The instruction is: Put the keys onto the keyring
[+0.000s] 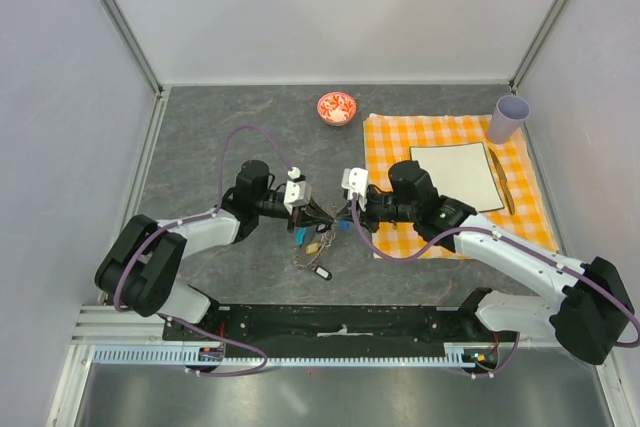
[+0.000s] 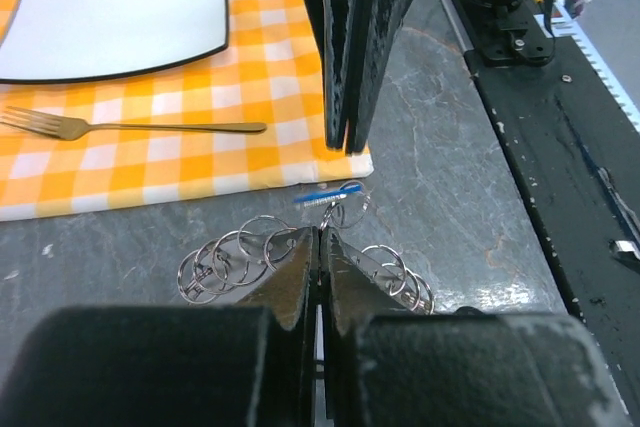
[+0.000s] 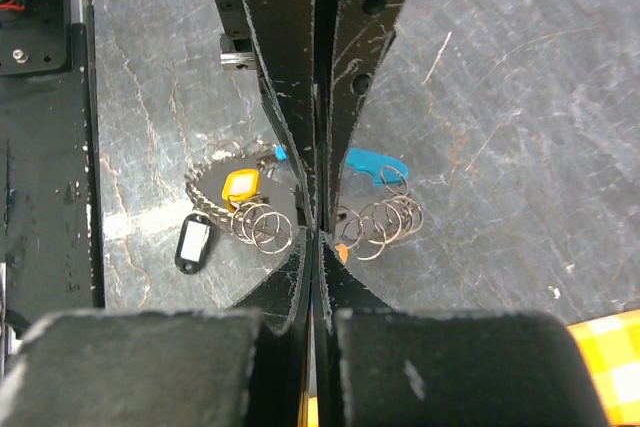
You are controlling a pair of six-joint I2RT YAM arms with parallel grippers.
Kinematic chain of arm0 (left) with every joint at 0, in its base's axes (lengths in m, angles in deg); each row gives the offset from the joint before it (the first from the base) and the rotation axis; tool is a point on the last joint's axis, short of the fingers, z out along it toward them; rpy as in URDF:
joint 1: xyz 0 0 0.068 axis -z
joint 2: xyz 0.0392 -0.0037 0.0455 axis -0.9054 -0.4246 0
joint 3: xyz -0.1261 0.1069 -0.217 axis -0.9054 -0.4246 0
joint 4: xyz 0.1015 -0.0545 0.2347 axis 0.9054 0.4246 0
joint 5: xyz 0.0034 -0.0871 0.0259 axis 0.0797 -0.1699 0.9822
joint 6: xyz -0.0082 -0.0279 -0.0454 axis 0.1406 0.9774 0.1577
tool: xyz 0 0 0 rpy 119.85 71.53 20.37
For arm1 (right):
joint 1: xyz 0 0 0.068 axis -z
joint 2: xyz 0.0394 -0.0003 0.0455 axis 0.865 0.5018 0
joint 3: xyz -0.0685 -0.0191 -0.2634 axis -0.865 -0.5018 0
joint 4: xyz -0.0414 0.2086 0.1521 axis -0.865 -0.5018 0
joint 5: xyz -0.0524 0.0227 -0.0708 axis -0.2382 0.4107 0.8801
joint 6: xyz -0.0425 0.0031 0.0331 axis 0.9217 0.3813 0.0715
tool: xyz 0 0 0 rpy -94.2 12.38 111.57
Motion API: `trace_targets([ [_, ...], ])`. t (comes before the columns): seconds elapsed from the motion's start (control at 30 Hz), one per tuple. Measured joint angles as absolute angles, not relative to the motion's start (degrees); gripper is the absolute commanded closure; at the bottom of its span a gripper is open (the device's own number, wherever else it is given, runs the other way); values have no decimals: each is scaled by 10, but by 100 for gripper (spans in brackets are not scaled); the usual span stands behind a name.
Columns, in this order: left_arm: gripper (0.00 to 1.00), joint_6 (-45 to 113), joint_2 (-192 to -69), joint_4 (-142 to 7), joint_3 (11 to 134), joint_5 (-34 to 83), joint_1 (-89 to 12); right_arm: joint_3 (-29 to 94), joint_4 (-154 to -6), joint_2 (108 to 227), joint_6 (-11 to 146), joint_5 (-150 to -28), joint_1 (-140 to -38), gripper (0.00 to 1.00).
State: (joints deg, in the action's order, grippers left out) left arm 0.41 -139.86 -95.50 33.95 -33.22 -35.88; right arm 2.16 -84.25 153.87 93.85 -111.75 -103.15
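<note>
Both grippers meet tip to tip over the grey table. My left gripper (image 1: 318,211) (image 2: 322,232) is shut on the thin wire of the keyring (image 2: 345,209). Silvery split rings (image 2: 232,257) hang on either side of its fingers, and the light-blue strip (image 2: 328,194) lies just beyond. My right gripper (image 1: 340,213) (image 3: 318,234) is shut too, its tips against the same wire, with rings (image 3: 385,222) on both sides. Below lie keys with coloured heads: yellow (image 3: 241,185), black (image 3: 194,244) and blue (image 3: 370,162). They also show in the top view (image 1: 313,247).
An orange checked cloth (image 1: 390,142) lies on the right with a white plate (image 1: 455,175) and a gold fork (image 2: 130,127) on it. A lilac cup (image 1: 508,119) stands at its far corner. A red-and-white bowl (image 1: 336,107) sits at the back.
</note>
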Motion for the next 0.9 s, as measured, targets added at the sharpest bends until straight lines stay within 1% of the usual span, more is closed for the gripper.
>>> trace_targets([
  [0.23, 98, 89, -1354, -1088, 270, -301, -396, 21, -832, 1519, 936, -1104, -1031, 100],
  [0.33, 98, 111, -1345, -1111, 263, -291, -401, 21, -831, 1521, 934, -1101, -1031, 84],
  [0.37, 98, 115, -1342, -1116, 263, -288, -401, 21, -831, 1523, 933, -1098, -1032, 76],
  [0.53, 98, 126, -1323, -1120, 263, -274, -401, 21, -828, 1537, 937, -1062, -1049, 64],
  [0.57, 98, 129, -1320, -1120, 263, -271, -401, 21, -828, 1539, 937, -1051, -1054, 58],
  [0.8, 98, 142, -1300, -1102, 263, -242, -400, 15, -794, 1533, 968, -948, -1105, 56],
  [0.9, 98, 144, -1293, -1089, 263, -231, -400, 15, -782, 1529, 986, -922, -1115, 56],
])
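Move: The small blue-headed key sits by the ring pinched in the left fingers, about 3 cm to that hand's right and 1 cm lower. It is some 6 cm below the right fingertips, about 1 cm to their right. From the left hand, the yellow tag is about 7 cm back, 5 cm left and 9 cm down; the black tag is 13 cm back, 2 cm left and 10 cm down. Keeping its pinch on the ring, the left hand lifts the keyring about 4 cm, easing some 2.5 cm forward and to its left while swinging about 15 degrees counter-clockwise. The right hand rises slightly, opens its shut fingers to nearly half while dipping back, then goes forward, left and up again, tilting and turning some 15 degrees, so that its fingers come to either side of the blue key. ##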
